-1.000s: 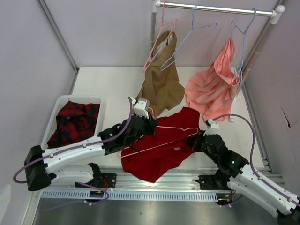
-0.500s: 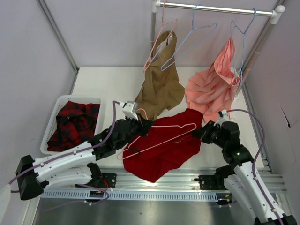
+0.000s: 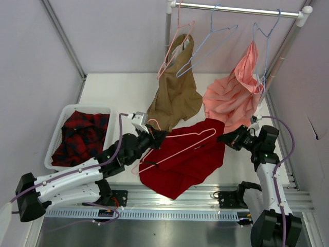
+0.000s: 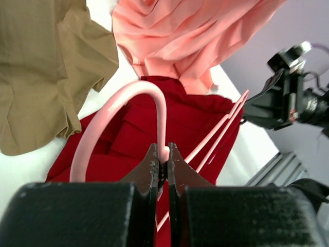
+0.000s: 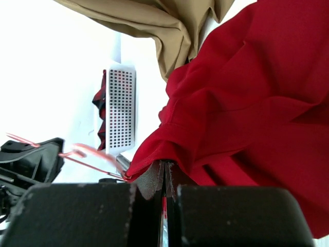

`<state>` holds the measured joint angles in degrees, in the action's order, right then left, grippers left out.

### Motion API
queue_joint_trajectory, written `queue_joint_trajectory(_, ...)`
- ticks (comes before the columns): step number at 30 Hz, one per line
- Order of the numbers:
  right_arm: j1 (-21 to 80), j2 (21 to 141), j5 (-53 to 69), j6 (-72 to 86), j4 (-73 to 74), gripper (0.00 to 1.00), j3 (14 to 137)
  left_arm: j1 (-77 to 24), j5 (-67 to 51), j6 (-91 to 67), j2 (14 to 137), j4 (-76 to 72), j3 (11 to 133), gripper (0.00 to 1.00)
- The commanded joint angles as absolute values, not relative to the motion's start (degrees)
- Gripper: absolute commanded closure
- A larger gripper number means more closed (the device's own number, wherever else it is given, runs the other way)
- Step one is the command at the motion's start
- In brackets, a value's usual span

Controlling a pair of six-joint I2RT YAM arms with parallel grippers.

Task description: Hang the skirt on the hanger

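Observation:
The deep-red skirt lies crumpled on the table between the arms. The pale-pink hanger is held in the air above it. My left gripper is shut on the hanger at the base of its hook, the jaws pinching the wire over the skirt. My right gripper is shut on the skirt's right edge. In the right wrist view the red cloth drapes over the closed jaws, with the hanger's far end at the left.
A tan garment and a salmon-pink one hang from the rail at the back, beside light-blue hangers. A white basket holding a plaid garment stands at the left.
My right arm has swung back to the right, drawing the skirt's right edge with it. My left gripper has turned the hanger a little above the cloth.

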<state>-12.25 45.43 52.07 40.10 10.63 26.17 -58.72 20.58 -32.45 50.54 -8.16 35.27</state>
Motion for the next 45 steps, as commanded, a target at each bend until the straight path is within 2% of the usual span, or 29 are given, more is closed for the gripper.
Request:
queue_joint_trajectory(1,-13.27,45.96,52.30,40.78,5.54,1.00,28.92,-59.50,20.66,-27.34,52.03,-7.29,34.01,1.00)
queue_joint_trajectory(18,-11.43,52.82,45.62,34.90,11.60,1.00,28.30,-64.77,26.19,-23.65,59.32,-3.78,36.30,1.00)
queue_joint_trajectory(28,-11.43,58.01,41.31,32.26,12.66,1.00,26.81,-67.85,26.19,-20.92,55.55,-6.07,34.54,1.00)
queue_joint_trajectory(45,-9.76,53.44,40.17,30.24,17.40,1.00,26.02,-67.76,35.94,-25.31,65.65,3.87,41.92,1.00)
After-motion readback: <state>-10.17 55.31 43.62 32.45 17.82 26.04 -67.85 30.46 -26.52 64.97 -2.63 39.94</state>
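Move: Beside the right fingers, which still hold the red skirt's raised corner, the pink hanger's right end lies about 2 cm ahead, 2 cm left and 2 cm above. From that hand the skirt's main spread is about 16 cm left, 3 cm back and 11 cm below; the salmon skirt is some 14 cm ahead, 4 cm right. From the left hand, gripping the hanger's neck, that held corner is about 23 cm right, 2 cm ahead and 6 cm below; the brown skirt is roughly 18 cm ahead, 3 cm right. Lowering both hands together towards the table, the left brings the hanger down about 6.5 cm and 3 cm to the right, rolling its left side up some 20 degrees so that the hanger's right end dips. The right hand takes the skirt corner down about 7 cm, tipping further downwards, then holds nearly level beside the hanger's end. Both grips stay shut. ##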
